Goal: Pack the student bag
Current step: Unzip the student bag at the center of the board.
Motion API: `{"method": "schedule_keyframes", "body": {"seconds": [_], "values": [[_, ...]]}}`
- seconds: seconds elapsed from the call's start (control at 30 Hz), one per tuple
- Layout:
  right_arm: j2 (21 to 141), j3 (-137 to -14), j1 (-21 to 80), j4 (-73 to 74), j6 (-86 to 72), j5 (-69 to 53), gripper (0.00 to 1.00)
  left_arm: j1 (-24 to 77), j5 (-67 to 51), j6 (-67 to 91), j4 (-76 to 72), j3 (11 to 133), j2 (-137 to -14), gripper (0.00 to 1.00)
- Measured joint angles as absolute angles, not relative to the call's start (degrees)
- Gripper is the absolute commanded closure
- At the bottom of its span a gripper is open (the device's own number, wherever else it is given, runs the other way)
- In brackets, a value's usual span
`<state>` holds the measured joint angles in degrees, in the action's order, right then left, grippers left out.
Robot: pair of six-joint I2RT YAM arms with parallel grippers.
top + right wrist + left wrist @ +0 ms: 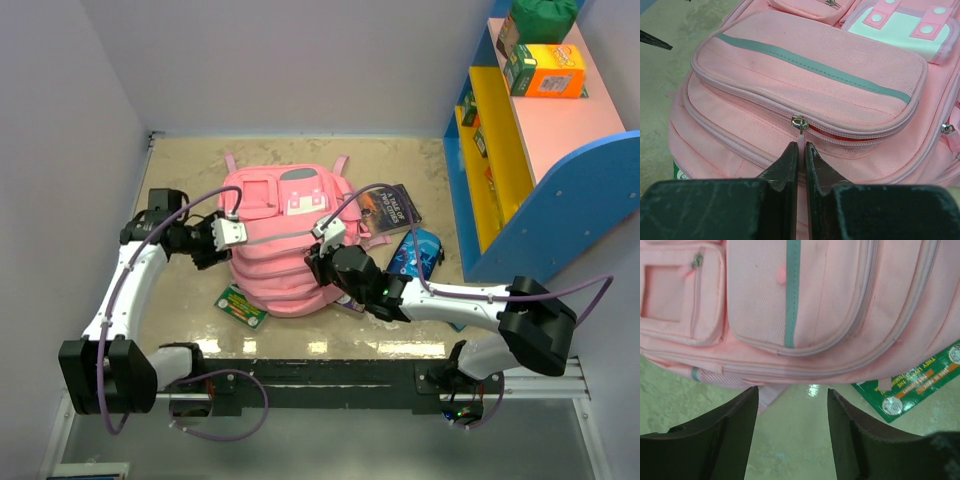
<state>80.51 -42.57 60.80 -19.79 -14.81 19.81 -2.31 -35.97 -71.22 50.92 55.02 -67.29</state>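
The pink student bag [280, 250] lies flat in the middle of the table, front pockets up; it fills the left wrist view [830, 300] and the right wrist view [815, 65]. My right gripper [801, 147] is shut on the pink zip pull [801, 131] of a front pocket, just below its metal slider [799, 121]. The zip is parted to the right of the slider, showing a red slit. In the top view the right gripper [318, 262] sits over the bag's near half. My left gripper [792, 395] is open and empty beside the bag's left edge [222, 243].
A green book [240, 305] pokes out from under the bag's near left corner and shows in the left wrist view [920, 385]. A dark book [385, 210] and a blue pencil case [418, 252] lie right of the bag. A blue, yellow and pink shelf [540, 150] stands at the right.
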Motion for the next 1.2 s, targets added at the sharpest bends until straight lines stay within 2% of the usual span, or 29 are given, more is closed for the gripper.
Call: {"method": "schedule_keyframes", "body": {"seconds": [0.27, 0.5, 0.6, 0.7, 0.8, 0.83, 0.87, 0.97, 1.2], "values": [[80.5, -42.6, 60.8, -19.2, -15.4, 19.7, 1.00, 2.3, -38.8, -73.8, 42.6, 52.5, -66.6, 0.40], [79.7, -42.0, 60.8, -18.8, -15.6, 19.4, 1.00, 2.3, -39.2, -80.1, 42.7, 47.1, -65.3, 0.42], [79.5, -41.8, 60.7, -18.7, -15.7, 19.3, 1.00, 2.4, -39.9, -80.2, 41.3, 47.0, -65.3, 0.48], [79.5, -41.8, 60.7, -18.7, -15.9, 19.1, 1.00, 3.6, -40.3, -79.9, 39.0, 47.0, -65.4, 0.58], [79.5, -41.8, 60.7, -18.5, -15.9, 19.1, 1.00, 6.0, -39.8, -79.3, 38.8, 46.8, -65.7, 0.78], [79.4, -41.8, 60.5, -18.3, -15.8, 19.1, 1.00, 6.9, -39.7, -79.1, 38.7, 46.6, -65.8, 0.89], [79.4, -41.8, 60.3, -18.1, -15.8, 19.1, 1.00, 7.6, -39.5, -79.1, 38.7, 46.4, -65.8, 0.92], [79.2, -41.8, 60.1, -17.6, -15.8, 19.2, 1.00, 8.7, -38.9, -79.5, 38.9, 46.3, -66.1, 0.99], [79.8, -42.1, 60.0, -17.4, -15.9, 18.5, 1.00, 9.0, -39.0, -78.0, 41.5, 49.1, -68.2, 1.00]]}}
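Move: The left end of the bag's zipped front pocket, where its edge curls round, lies about 6 cm to the right of the left hand, level with it fore and aft and about 2 cm lower. The zipper pull is some 23 cm to the left hand's right; the small square pocket is about 13 cm ahead and 10 cm right; the green workbook, half under the bag, is 4 cm back, 9 cm right and down on the table. From the right hand, already holding the zipper pull, that pocket end is about 17 cm left and 2 cm ahead. The pocket's left end is taken by the left hand, which slides about 6 cm to the right, first rising slightly and then sinking to some 2 cm below its start, turning nearly 20 degrees clockwise; its half-open fingers shut and pinch the edge seam. The right hand stays almost in place, keeping its closed grip on the zipper pull. ##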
